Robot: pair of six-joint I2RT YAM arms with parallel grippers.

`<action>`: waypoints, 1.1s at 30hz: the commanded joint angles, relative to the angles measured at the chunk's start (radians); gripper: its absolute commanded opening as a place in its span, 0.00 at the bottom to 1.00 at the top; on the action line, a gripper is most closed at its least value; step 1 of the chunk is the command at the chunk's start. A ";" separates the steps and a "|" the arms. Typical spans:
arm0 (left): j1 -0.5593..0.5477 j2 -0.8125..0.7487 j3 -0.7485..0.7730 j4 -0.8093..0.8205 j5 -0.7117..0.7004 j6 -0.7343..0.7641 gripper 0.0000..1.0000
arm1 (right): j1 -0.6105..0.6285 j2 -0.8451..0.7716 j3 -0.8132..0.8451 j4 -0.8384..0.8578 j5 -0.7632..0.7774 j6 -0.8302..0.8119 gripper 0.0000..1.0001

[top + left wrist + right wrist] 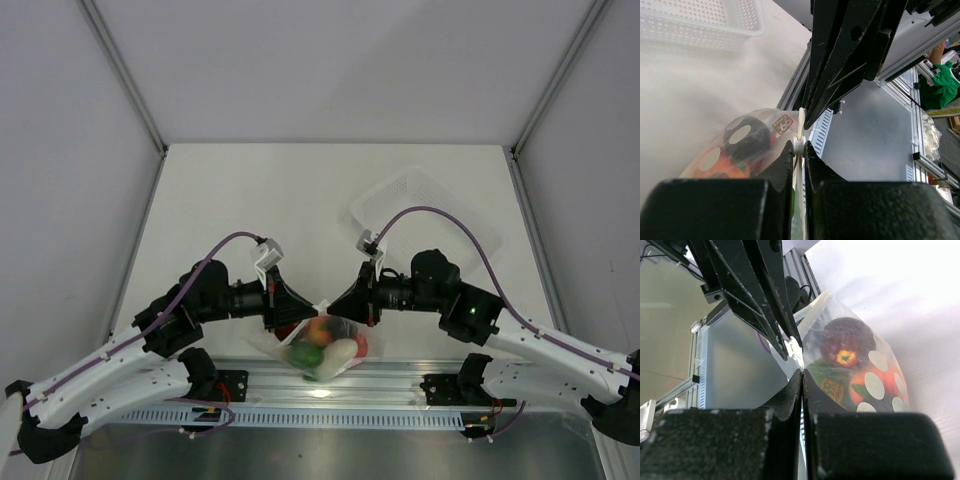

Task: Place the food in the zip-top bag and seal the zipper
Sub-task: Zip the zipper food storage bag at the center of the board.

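Observation:
The zip-top bag [352,330] hangs between my two grippers above the table's near edge, its mouth edge stretched between them. The food shows through the plastic: a green piece [306,354], a white radish [343,352], an orange piece [322,330] and a dark red fruit [845,342]. My left gripper [305,312] [799,146] is shut on the zipper strip, with a small white piece [799,145] pinched between its jaws. My right gripper [338,305] [802,372] is shut flat on the same edge, close beside the left one. The bag [740,145] [865,375] bulges to one side of both grips.
A rigid clear perforated tray [425,210] [700,20] stands on the white table [300,200] at the back right. Below the bag runs the aluminium rail [330,395] with both arm bases. Grey walls close in the table's sides.

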 commanded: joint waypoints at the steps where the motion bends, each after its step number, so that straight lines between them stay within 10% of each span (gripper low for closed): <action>1: 0.007 -0.018 0.001 -0.029 0.013 0.016 0.01 | -0.016 0.015 0.013 0.046 -0.087 -0.027 0.00; 15: 0.007 -0.006 0.012 -0.012 0.041 0.014 0.01 | 0.030 0.105 0.111 -0.050 -0.167 -0.130 0.23; 33: 0.007 -0.004 -0.005 0.004 0.064 0.009 0.01 | -0.014 0.187 0.171 -0.043 -0.279 -0.151 0.21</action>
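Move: My left fingertips already pinch the white zipper slider at the bag's rim. From my right hand, whose shut fingers hold the rim close beside it, the slider is about 4 cm to the left, 1 cm back and roughly level. Below, in the bag, the peach lies some 3 cm left, 4 cm back and 7 cm down; the white radish about 2 cm right and 8 cm back, the green fruit 7 cm left and 8 cm back, both around 9 cm down. I part my right fingers by about a fifth of their range, letting go of the rim, while that hand comes back and in to the left towards the slider, about 3 cm in all and slightly down, turning some 15 degrees counter-clockwise. My left hand keeps its pinch on the slider and all but stays, easing back and down under a centimetre. ##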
